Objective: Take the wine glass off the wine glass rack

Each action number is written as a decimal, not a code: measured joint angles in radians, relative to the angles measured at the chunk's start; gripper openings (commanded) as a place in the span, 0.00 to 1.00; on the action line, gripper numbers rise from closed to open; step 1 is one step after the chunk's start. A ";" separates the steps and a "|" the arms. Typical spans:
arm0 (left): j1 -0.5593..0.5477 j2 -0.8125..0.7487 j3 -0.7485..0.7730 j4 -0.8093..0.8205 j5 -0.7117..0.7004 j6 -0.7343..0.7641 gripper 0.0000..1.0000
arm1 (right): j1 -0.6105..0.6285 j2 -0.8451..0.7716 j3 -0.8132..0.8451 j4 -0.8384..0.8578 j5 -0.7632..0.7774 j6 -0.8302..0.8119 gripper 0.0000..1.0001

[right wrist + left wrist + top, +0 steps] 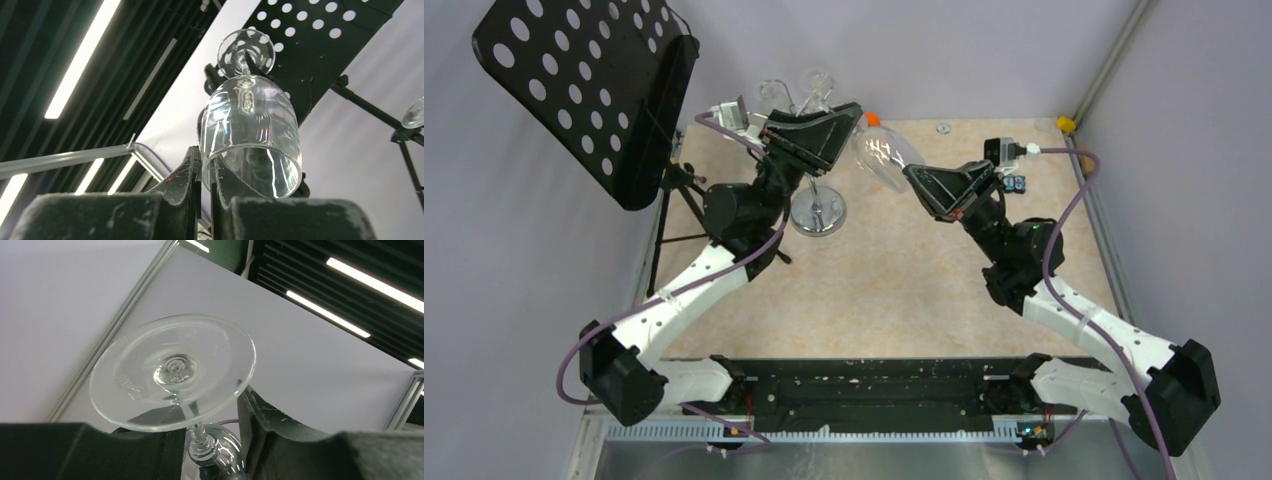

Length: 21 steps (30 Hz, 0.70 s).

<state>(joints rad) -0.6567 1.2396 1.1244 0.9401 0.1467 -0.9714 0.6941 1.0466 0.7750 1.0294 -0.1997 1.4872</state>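
Note:
The clear wine glass (886,152) hangs tilted in the air between the two arms, away from the chrome wine glass rack (818,213). My right gripper (912,174) is shut on the rim of the bowl (250,135), one finger inside the bowl and one outside (206,170). In the left wrist view the round foot (172,371) fills the middle. The stem (199,436) runs down between my left gripper's (210,440) fingers. Those jaws stand open, with a gap on each side of the stem. My left gripper (852,112) sits at the foot end.
A black perforated music stand (584,90) on a tripod stands at the back left, close to the left arm. Other glasses (816,88) hang on the rack's top arms. An orange-capped object (873,119) and a small dark item (1016,183) lie on the table at the back.

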 measured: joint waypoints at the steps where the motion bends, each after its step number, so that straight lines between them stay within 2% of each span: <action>1: -0.001 -0.001 -0.003 -0.002 0.004 0.003 0.55 | 0.000 -0.002 0.000 -0.004 0.005 -0.009 0.00; 3: -0.002 -0.006 -0.005 -0.010 0.014 0.016 0.64 | 0.000 -0.010 0.000 -0.032 0.014 -0.035 0.00; 4: -0.002 -0.011 -0.006 -0.021 0.018 0.024 0.75 | 0.000 -0.018 0.002 -0.053 0.019 -0.053 0.00; 6: -0.002 -0.028 -0.008 -0.055 0.029 0.042 0.82 | 0.001 -0.040 0.014 -0.102 0.030 -0.094 0.00; 16: -0.005 -0.107 -0.023 -0.182 0.064 0.109 0.85 | 0.003 -0.219 0.092 -0.407 0.207 -0.388 0.00; 21: -0.005 -0.119 -0.019 -0.344 0.097 0.181 0.85 | 0.003 -0.243 0.265 -0.740 0.348 -0.606 0.00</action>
<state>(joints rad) -0.6613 1.1210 1.1053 0.5957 0.2440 -0.7902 0.6975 0.8032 1.0401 0.2890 0.1486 0.8810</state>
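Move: The wine glass hangs between the hands, rim down to the right: its rim is already pinched by the right fingers, its stem sits between the left ones. Its middle is about 4 cm ahead, 5 cm left and 6 cm above the right hand, and some 2 cm back, 3 cm right and 3 cm below the left. From the left hand the wine glass rack stands roughly 14 cm ahead, 10 cm left and 30 cm below. The glass is given over to the right hand: the left fingers, already loosening, spread wide around the stem, then that hand eases back a little and sinks about 4 cm. Keeping its pinch on the rim, the right hand draws the glass away from the left hand, some 7 cm right and a little forward and up, swinging it clockwise. ##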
